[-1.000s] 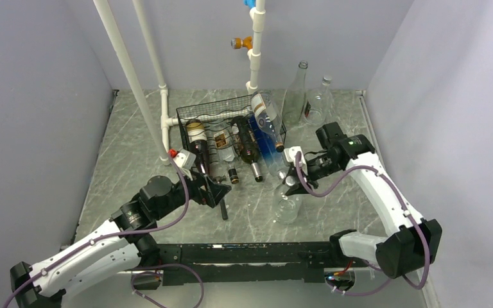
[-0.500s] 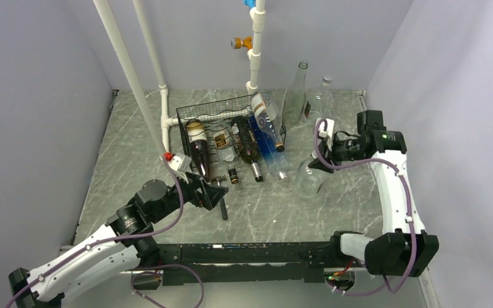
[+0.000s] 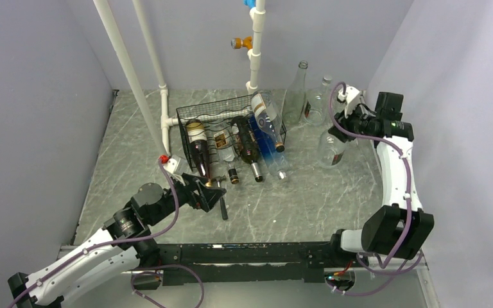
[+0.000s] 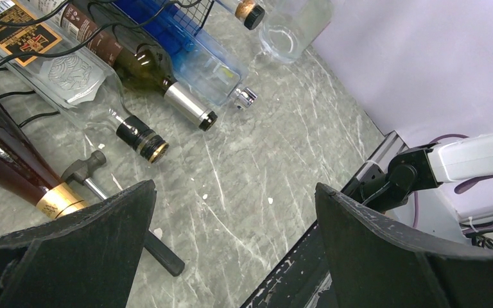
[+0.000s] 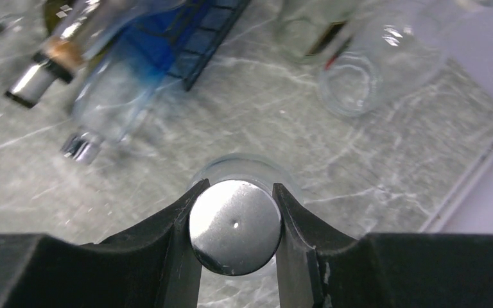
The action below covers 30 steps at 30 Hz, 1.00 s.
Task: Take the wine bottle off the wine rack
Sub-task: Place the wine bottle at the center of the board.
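The black wire wine rack [image 3: 231, 115] stands at the middle back with several bottles lying in it, necks toward me. To its right my right gripper [image 3: 343, 123] is shut on the silver cap [image 5: 235, 226] of a clear wine bottle [image 3: 330, 147], which hangs below it, clear of the rack. In the right wrist view both fingers [image 5: 180, 224] press the cap's sides. My left gripper [image 3: 215, 192] stands open, low in front of the rack's left end, near a dark bottle's gold-banded neck [image 4: 54, 200]. Nothing lies between its fingers [image 4: 391, 250].
A small hammer [image 3: 222, 202] lies on the table by the left gripper. Two clear bottles [image 3: 295, 96] [image 3: 321, 99] stand at the back right, close to the held one. White pipes [image 3: 164, 109] rise left of and behind the rack. The right wall is close.
The right arm has carried the clear bottle from in front of the rack's right end to the right and back, near the standing bottles. The left arm shifted slightly.
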Motion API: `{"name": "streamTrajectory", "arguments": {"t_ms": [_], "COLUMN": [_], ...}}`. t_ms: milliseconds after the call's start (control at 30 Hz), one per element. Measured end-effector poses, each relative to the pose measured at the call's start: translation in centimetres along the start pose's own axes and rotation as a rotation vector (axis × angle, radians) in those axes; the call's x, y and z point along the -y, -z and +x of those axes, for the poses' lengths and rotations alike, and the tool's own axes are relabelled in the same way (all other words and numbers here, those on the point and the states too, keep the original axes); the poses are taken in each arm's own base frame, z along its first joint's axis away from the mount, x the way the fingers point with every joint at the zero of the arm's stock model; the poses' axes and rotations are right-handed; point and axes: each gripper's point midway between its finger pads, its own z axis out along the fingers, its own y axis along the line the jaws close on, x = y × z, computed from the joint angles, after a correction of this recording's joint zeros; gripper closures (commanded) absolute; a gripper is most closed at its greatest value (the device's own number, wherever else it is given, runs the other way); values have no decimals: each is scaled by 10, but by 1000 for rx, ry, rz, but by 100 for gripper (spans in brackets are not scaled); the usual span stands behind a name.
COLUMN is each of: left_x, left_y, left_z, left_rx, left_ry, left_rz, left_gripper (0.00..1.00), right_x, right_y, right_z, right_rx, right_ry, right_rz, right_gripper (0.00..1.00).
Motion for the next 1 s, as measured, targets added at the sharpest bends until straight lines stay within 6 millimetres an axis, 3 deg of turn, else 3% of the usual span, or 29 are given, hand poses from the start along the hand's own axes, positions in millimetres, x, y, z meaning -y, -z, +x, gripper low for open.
{"name": "streamTrajectory", "arguments": {"t_ms": [233, 633, 1000], "left_x": [-2, -13, -23], "left_y": [-2, -3, -9], "left_z": [4, 11, 20], "left_rx": [-16, -40, -82], "left_ry": [-2, -8, -14], "left_rz": [-11, -61, -110], "left_gripper": [1, 0, 1], "right_x": [57, 137, 202], "right_y": [-18, -53, -61], "right_z": [0, 27, 18], "right_rx": [13, -3, 67], "right_ry": [-97, -287, -376], "right_rz": [186, 430, 632], "right_gripper": [100, 100, 100]}}
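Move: The right hand holds a clear wine bottle by its cap; the free spot it is bound for lies about 20 cm ahead, 11 cm to its right and 23 cm below. The capped standing bottle is roughly 22 cm ahead, 1 cm left and 12 cm lower, with the tall green-glass bottle 10 cm farther left, level with it. From the left hand, that spot is some 40 cm ahead, 51 cm right, 22 cm below. Forward and to the right, the right hand carries the wine bottle about 18 cm out and 11 cm across towards the free spot beside the capped bottle, dipping slightly and then easing back up a little. It turns some 40 degrees clockwise and keeps its grip on the cap. The open left hand sinks about 3 cm, tilting a little. ##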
